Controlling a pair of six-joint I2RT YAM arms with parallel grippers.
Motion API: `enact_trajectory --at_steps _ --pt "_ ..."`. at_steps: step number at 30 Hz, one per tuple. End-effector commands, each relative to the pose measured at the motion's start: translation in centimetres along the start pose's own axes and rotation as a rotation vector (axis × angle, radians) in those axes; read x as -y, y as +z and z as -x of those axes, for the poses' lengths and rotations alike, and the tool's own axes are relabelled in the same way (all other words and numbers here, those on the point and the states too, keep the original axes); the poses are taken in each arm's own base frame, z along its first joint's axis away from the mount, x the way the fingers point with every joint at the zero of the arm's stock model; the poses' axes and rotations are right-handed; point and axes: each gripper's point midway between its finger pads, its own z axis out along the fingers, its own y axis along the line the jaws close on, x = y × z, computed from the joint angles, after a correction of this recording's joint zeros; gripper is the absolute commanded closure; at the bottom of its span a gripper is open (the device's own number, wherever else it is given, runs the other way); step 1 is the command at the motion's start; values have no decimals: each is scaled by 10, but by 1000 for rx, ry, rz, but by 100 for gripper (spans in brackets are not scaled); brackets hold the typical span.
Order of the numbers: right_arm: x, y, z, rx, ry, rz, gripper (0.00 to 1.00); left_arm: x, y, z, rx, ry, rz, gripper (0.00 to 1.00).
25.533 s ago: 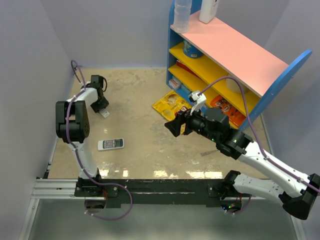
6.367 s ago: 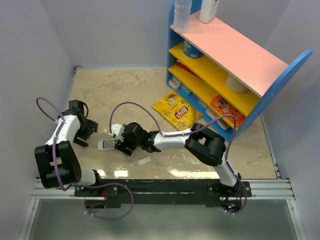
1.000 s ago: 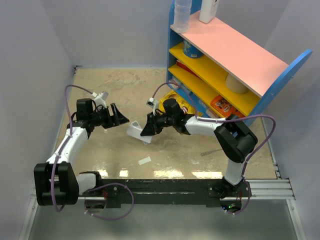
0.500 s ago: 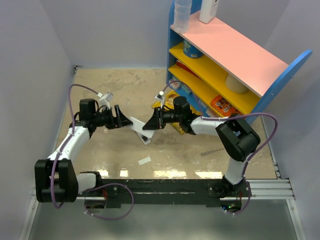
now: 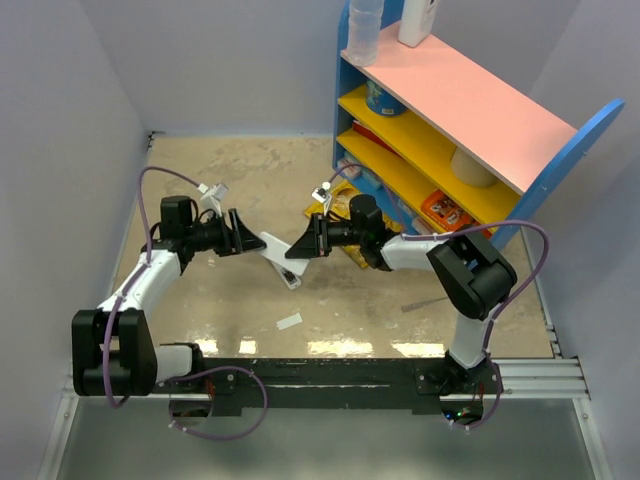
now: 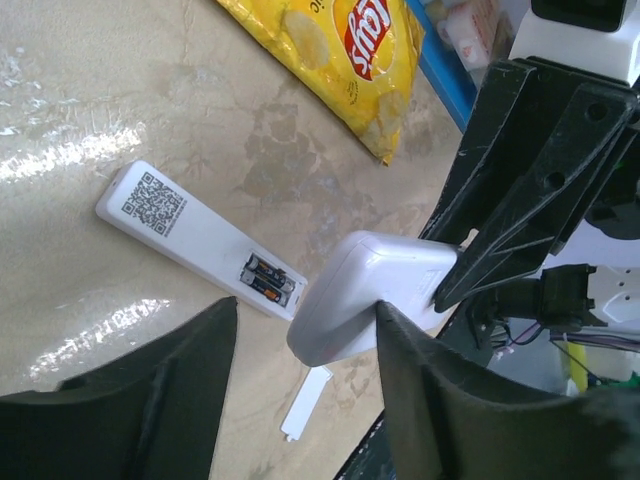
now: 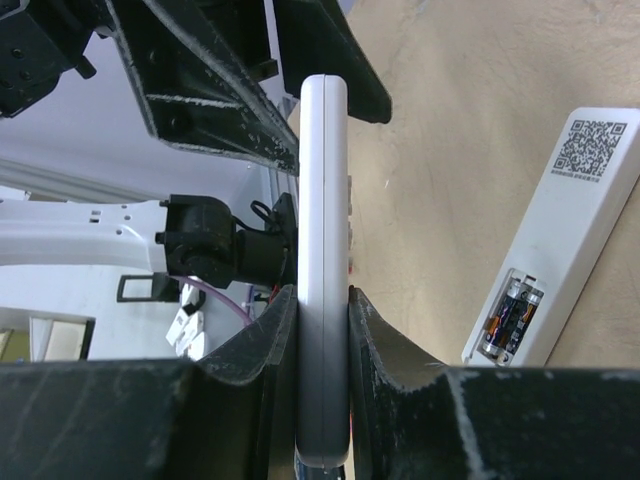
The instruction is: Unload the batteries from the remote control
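Observation:
The white remote control point(image 5: 275, 250) hangs above the table, held edge-on by my right gripper point(image 7: 322, 300), which is shut on it point(image 7: 323, 200). My left gripper point(image 6: 305, 310) is open and straddles its other end point(image 6: 380, 290): one finger lies against its edge, the other stands apart. Its battery side faces up. Below it, a narrower white bar point(image 6: 190, 230) with a QR label lies on the table. The bar's compartment is open and holds two small dark-and-orange batteries point(image 6: 262, 280), also in the right wrist view point(image 7: 512, 318).
A small white cover point(image 6: 305, 405) lies loose beside the bar point(image 5: 289, 322). A yellow chips bag point(image 6: 340, 50) lies behind the grippers, in front of the blue shelf unit point(image 5: 450, 130). A thin grey stick point(image 5: 425, 303) lies at the right front.
My right gripper has moved down and left and taken the remote, my left gripper has come in to meet it. The left jaws now stand wider, around the remote's end.

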Motion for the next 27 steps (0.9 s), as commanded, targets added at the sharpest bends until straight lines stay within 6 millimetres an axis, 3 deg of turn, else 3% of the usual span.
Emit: enact_trajectory --at_steps 1,2,5,9,16,27 --pt "-25 -2 5 7 -58 109 100 8 8 1 -8 35 -41 52" --pt "-25 -2 4 8 -51 110 100 7 9 1 -13 29 -43 63" --pt "-23 -4 2 8 -47 108 100 7 10 1 -21 22 -46 78" --pt "-19 -6 0 12 -35 102 100 7 10 1 -22 18 -44 90" --pt "-3 -14 -1 25 -3 64 100 -2 11 11 4 -8 26 99" --pt "20 -28 4 54 5 -47 100 -12 11 21 16 -59 72 100"
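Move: I already hold the remote control in my right hand, its free end reaching left. The battery cover on that end is about 9 cm left of my right hand and 1 cm ahead, and about 2 cm right of my left hand, level with its open fingers. The second remote lies about 11 cm below my left hand, 4 cm right and 3 cm back. The loose cover on the table is some 18 cm back, 7 cm right and 12 cm below it. My left hand eases about 1 cm right and closes its fingers around the cover end of the remote. After a brief hold I part the hands: my right hand, still gripping the remote, draws right and down, ending about 3 cm each way, while my left, pinching the cover, goes forward and a little back to the left, some 1.5 cm. ##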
